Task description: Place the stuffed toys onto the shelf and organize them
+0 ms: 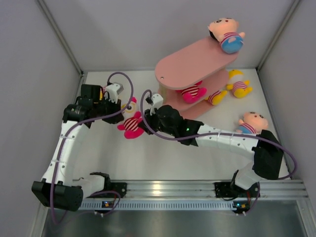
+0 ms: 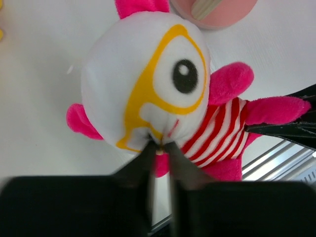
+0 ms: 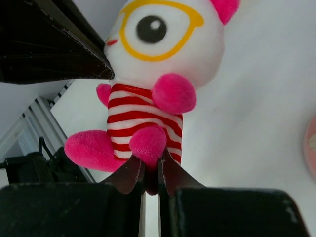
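A hot pink stuffed toy with a pale goggle face and red-white striped shirt hangs between my two grippers, left of the shelf. My left gripper pinches the fabric at the toy's chin, its fingertips nearly together. My right gripper is shut on one pink foot of the same toy, which is squeezed between its fingertips. A peach-headed toy lies on the shelf's top board. Another pink toy sits on a lower board.
Two yellow toys lie at the shelf's right end. A peach-headed toy lies on the table near the right arm's elbow. Grey walls close in both sides. A metal rail runs along the near edge.
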Action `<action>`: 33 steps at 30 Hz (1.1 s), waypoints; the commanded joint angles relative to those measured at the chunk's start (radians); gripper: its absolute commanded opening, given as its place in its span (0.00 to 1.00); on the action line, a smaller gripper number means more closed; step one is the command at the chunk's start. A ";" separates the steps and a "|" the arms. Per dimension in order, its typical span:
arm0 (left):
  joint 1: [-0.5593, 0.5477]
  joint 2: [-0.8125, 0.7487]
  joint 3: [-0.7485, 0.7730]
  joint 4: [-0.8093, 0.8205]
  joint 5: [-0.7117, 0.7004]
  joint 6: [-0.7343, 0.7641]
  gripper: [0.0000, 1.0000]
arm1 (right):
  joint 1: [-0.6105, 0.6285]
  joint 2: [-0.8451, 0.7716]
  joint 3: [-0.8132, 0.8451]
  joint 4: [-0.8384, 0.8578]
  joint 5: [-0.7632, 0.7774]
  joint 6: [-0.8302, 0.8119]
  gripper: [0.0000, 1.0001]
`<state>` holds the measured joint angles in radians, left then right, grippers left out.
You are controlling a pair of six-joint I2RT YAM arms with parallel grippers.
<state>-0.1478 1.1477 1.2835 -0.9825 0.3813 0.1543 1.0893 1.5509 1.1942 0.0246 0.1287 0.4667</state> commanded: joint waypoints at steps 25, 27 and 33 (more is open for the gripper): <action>-0.003 0.058 0.066 -0.028 -0.013 0.070 0.98 | -0.643 -0.517 0.038 -1.295 -0.199 -0.312 0.00; -0.003 0.050 0.062 -0.031 -0.024 0.076 0.98 | -0.716 -0.517 0.051 -1.276 -0.178 -0.304 0.00; -0.003 0.052 0.057 -0.028 -0.029 0.082 0.98 | -0.784 -0.517 0.220 -1.195 0.185 -0.292 0.00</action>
<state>-0.1478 1.2201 1.3144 -1.0065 0.3500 0.2199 0.3397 1.0477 1.2854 -1.2270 0.0776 0.1787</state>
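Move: The bespectacled panda is pinched by both hands. Its middle lies some 4 cm left and 3 cm ahead of the right hand, and about 4 cm right of the left hand, slightly below. From the right hand, the blue-trousered doll it is carried towards lies about 50 cm right, 6 cm ahead and 20 cm below; the shelf's middle is roughly 24 cm right and 17 ahead, with the shelved panda about 22 right and 16 ahead, slightly lower. The panda passes into the right hand alone: the left fingers spread wide and release its head, that hand staying nearly put. Still pinching a foot, the right hand carries it about 37 cm right along the near side of the shelf towards the blue-trousered doll, swinging back and slightly up, then lower and forward again, while the wrist tips down, rolls right side down and turns clockwise, some 50 degrees overall. ##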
